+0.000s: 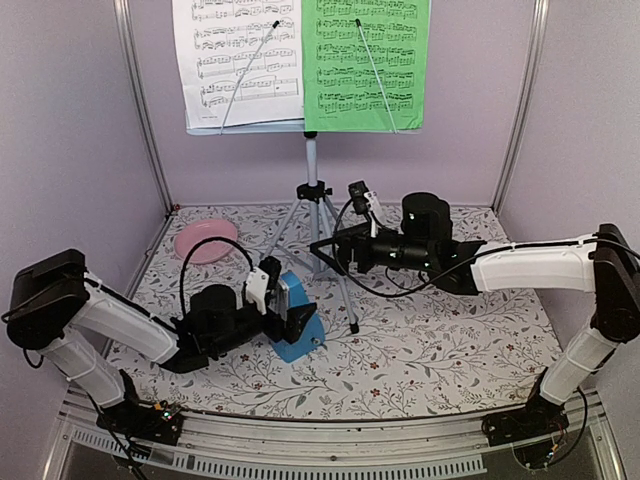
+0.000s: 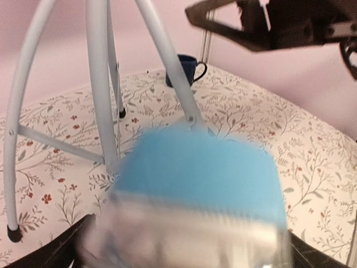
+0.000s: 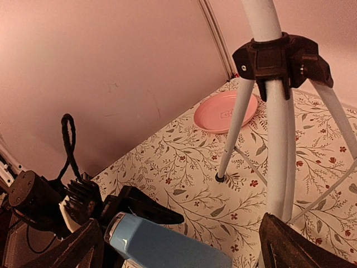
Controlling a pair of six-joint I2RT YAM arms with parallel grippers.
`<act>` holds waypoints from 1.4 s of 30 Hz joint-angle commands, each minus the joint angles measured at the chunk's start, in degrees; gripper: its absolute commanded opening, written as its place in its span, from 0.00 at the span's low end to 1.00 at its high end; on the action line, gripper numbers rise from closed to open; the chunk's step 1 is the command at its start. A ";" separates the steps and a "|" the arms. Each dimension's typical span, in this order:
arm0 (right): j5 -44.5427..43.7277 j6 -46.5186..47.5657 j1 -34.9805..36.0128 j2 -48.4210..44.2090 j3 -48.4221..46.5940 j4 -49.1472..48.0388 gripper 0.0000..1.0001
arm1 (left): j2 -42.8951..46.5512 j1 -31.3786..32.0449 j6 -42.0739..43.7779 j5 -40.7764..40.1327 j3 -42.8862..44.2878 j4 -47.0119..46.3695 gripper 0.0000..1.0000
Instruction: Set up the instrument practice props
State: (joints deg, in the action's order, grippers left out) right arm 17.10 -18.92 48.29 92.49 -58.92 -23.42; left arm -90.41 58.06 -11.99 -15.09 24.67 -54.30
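Observation:
The music stand's tripod (image 1: 312, 190) stands mid-table, its tray holding a white page (image 1: 240, 60) and a green page (image 1: 365, 60) of sheet music under two wire arms. The small blue metronome (image 1: 297, 340) rests on the table in front of the tripod, between the fingers of my left gripper (image 1: 290, 298). In the left wrist view the metronome (image 2: 201, 173) is a blur filling the gap; the jaws stand wide at the frame's bottom corners. My right gripper (image 1: 330, 252) is open beside the tripod's pole (image 3: 273, 139), with nothing held.
A pink plate (image 1: 205, 240) lies at the back left. A dark blue mug (image 2: 181, 70) sits behind the tripod legs near the back wall. Enclosure walls and metal posts close in the floral mat (image 1: 450, 350). A black cable loops off my left arm.

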 commanded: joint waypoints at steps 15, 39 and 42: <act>9.12 -2.23 0.37 5.68 -5.72 6.40 0.98 | 24.01 -3.79 11.47 12.42 -7.03 13.31 0.83; 9.17 -1.83 -0.28 4.37 -5.40 6.81 1.00 | 5.83 -5.86 4.40 18.92 -12.34 5.62 0.59; 8.95 -1.83 -0.39 4.22 -5.14 6.81 1.00 | 2.55 -5.84 4.70 18.67 -11.24 3.18 0.55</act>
State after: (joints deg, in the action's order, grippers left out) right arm 25.69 -20.97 48.34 97.76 -63.24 -16.71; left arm -84.18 52.47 -7.81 2.59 11.94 -46.02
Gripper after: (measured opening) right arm 0.999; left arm 0.562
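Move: The blue metronome stands between and just beyond the left hand's open fingers, its middle about 1 cm ahead, 3 cm right and 5 cm below. The music stand's front foot is some 5 cm ahead, 14 cm right; the pink plate about 26 cm ahead, 17 cm left, both 13 cm down. From the right hand the metronome lies roughly 4 cm back, 7 cm left and 17 cm below. Left hand rises 6 cm, back-left from the metronome, sinks 14 towards its lower front, half-closing; right lowers 3. ##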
